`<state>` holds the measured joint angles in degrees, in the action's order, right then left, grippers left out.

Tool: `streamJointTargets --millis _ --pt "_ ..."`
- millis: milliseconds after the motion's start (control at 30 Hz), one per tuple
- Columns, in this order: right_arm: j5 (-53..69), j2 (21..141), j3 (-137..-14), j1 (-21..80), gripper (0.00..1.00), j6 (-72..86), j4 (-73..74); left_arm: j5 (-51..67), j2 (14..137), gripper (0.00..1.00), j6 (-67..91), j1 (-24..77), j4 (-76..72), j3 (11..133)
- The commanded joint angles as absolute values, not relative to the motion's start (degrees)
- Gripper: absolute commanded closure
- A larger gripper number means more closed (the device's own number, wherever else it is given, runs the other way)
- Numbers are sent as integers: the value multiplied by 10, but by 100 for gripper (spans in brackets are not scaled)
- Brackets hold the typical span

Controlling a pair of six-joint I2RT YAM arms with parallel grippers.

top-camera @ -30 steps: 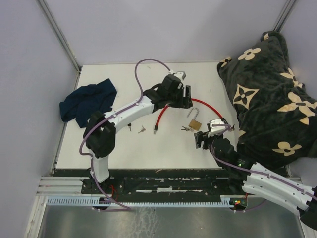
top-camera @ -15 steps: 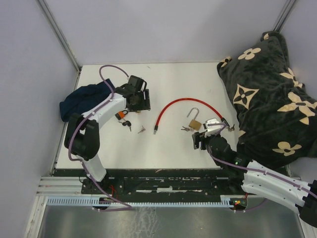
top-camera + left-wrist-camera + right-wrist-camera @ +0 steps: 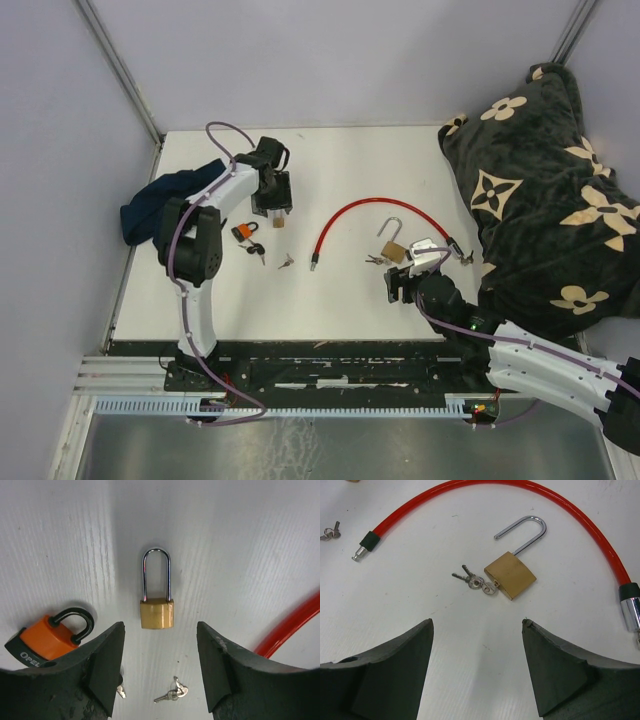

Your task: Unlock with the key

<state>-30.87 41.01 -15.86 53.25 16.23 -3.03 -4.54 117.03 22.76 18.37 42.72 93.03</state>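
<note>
A small brass padlock [image 3: 156, 614] with a long shackle, shut, lies flat just ahead of my left gripper [image 3: 159, 632], which is open and empty above it [image 3: 272, 203]. A loose key bunch [image 3: 171, 694] lies between the fingers, lower down. An orange padlock [image 3: 49, 636] sits to the left. A bigger brass padlock [image 3: 511, 574], its shackle swung open, lies with keys [image 3: 473, 580] at its base, ahead of my open, empty right gripper [image 3: 477, 622], also seen from above [image 3: 398, 285].
A red cable lock [image 3: 362, 207] arcs between the two brass padlocks [image 3: 470, 487]. A dark blue cloth [image 3: 160, 205] lies at the table's left edge. A black flowered blanket [image 3: 540, 190] is heaped at the right. Another key [image 3: 260, 254] lies near the orange padlock [image 3: 243, 233].
My left arm has swung left from over the red cable to above the small brass padlock, and its jaws have narrowed a little. The right arm has barely moved.
</note>
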Motion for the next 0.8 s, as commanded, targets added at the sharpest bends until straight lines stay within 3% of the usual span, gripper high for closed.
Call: streamJointTargets --millis 0,233,533,767 --pt "-308 407 -176 535 20 160 -57 -63 1202 36 188 180 464 982" --pt "-304 424 -181 535 20 157 -61 -64 1233 44 183 180 468 983" --pt "-295 439 -183 535 20 161 -70 -49 1222 71 185 197 467 947" --pt "-284 436 -180 536 20 168 -73 -41 1176 71 239 248 455 868"
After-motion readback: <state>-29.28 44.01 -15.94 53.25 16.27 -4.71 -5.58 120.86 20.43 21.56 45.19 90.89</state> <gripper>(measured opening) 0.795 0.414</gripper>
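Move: The small brass padlock lies almost under the left hand, some 4 cm below and about 1 cm to the left, its shackle pointing forward. The orange padlock is about 9 cm to the left of the brass one and 2 cm nearer the base; the small silver keys lie about 11 cm behind and 2 cm right of the brass padlock. From the right hand, the brass padlock is roughly 18 cm ahead, 27 cm left and 10 cm below. The left fingers close from either side onto the brass body of the small padlock, pinching it by its lower end as the hand finishes a descent of about 4 cm, tipping the wrist slightly so the fingers point more steeply down. Keeping that grip, the hand then draws the padlock back towards the base by some 2.5 cm and a little to the right, at table height. ##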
